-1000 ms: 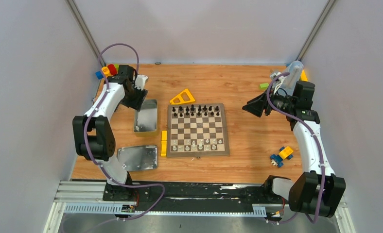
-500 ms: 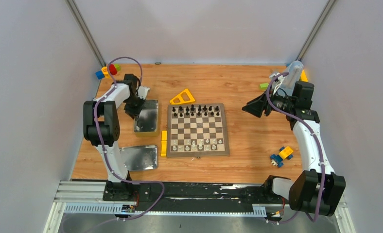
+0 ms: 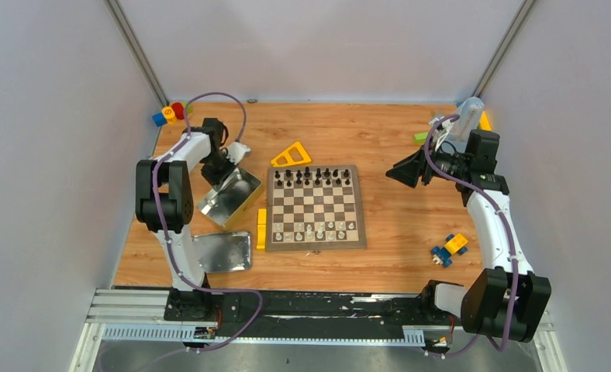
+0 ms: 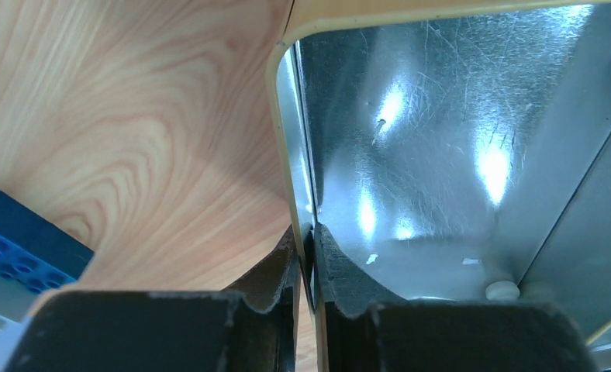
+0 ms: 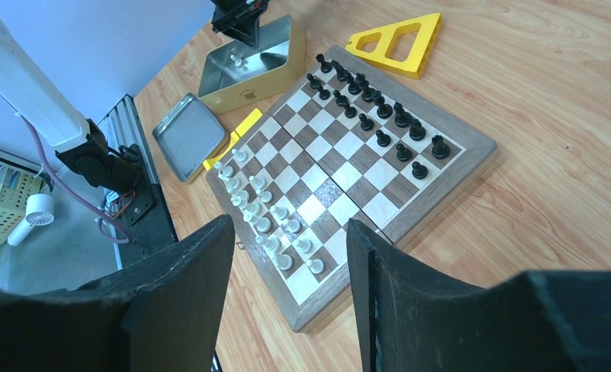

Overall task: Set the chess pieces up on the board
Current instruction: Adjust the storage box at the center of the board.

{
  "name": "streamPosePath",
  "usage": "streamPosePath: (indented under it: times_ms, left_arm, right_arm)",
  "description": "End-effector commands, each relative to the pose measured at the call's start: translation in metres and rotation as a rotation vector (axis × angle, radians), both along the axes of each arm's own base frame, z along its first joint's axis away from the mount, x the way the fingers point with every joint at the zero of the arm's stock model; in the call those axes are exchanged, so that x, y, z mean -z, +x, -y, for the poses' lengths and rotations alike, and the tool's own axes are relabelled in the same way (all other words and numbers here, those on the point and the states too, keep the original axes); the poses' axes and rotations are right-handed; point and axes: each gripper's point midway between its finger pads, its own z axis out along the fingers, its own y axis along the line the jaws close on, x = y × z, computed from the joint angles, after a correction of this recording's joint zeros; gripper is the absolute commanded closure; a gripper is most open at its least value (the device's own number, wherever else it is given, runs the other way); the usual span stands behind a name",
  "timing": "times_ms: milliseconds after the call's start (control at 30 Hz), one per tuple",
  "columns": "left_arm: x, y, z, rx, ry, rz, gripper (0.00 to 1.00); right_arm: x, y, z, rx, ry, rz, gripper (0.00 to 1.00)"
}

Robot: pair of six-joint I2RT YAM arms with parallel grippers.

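The board (image 3: 316,245) lies mid-table, black chess pieces (image 3: 314,177) on its far rows and pale ones (image 3: 315,230) on its near rows. My left gripper (image 3: 223,169) is shut on the far wall of a shiny metal tin (image 3: 229,200), which sits flat and turned left of the board. In the left wrist view the fingers (image 4: 287,267) pinch the tin's thin wall (image 4: 291,139), and one pale piece (image 4: 502,290) lies inside. My right gripper (image 3: 399,172) hangs open, right of the board; its wrist view shows the board (image 5: 341,178) below.
The tin's lid (image 3: 219,253) lies near the left arm's base. A yellow triangle (image 3: 291,155) sits behind the board and a yellow block (image 3: 261,228) along its left edge. A toy car (image 3: 450,248) is at the right, coloured blocks (image 3: 170,112) back left.
My left gripper came down onto the tin's far wall and closed on it. The tin has turned. The right arm has not moved.
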Motion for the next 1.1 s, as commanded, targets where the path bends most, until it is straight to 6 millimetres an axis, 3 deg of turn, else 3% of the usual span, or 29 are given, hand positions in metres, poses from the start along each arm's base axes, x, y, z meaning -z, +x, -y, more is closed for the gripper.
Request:
streamPosePath:
  times_ms: [0,333,500,700,933,1067]
  left_arm:
    - [0.001,0.005,0.012,0.277,0.069,-0.016,0.84]
    - [-0.009,0.034,0.026,0.615,0.233,0.032,0.85]
    - [-0.005,0.041,0.036,0.690,0.269,0.033,0.71]
    - [-0.035,0.069,0.038,0.528,0.221,0.168,0.59]
    - [-0.078,0.055,0.035,0.263,0.040,0.272,0.46]
    - [-0.078,0.036,0.023,0.085,0.036,0.310,0.41]
  right_arm:
    - [-0.008,0.002,0.000,-0.027,-0.003,0.053,0.44]
    - [-0.005,0.005,0.002,-0.015,-0.013,0.049,0.43]
    - [-0.003,0.006,0.003,-0.008,-0.019,0.044,0.43]
    - [-0.003,0.006,0.003,-0.014,-0.016,0.041,0.43]
    - [-0.003,0.005,0.001,-0.027,-0.007,0.037,0.43]
    - [-0.004,0.004,0.001,-0.030,-0.004,0.036,0.43]
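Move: The left hand already pinches the storage box's long far-left wall; the box's middle is about 4 cm back, 4 cm right and 2 cm below. The blue-grey brick lies some 6 cm ahead and 13 cm left, the yellow strips about 14 cm back and 13 cm right, the chessboard 7 cm back and 30 cm right, all roughly 4 cm lower. From the right hand, the box is some 46 cm left, 3 cm ahead and 24 cm below. Left hand swings the pinched wall rightward-forward, turning some 35 degrees clockwise, then opens and rises about 5 cm. ##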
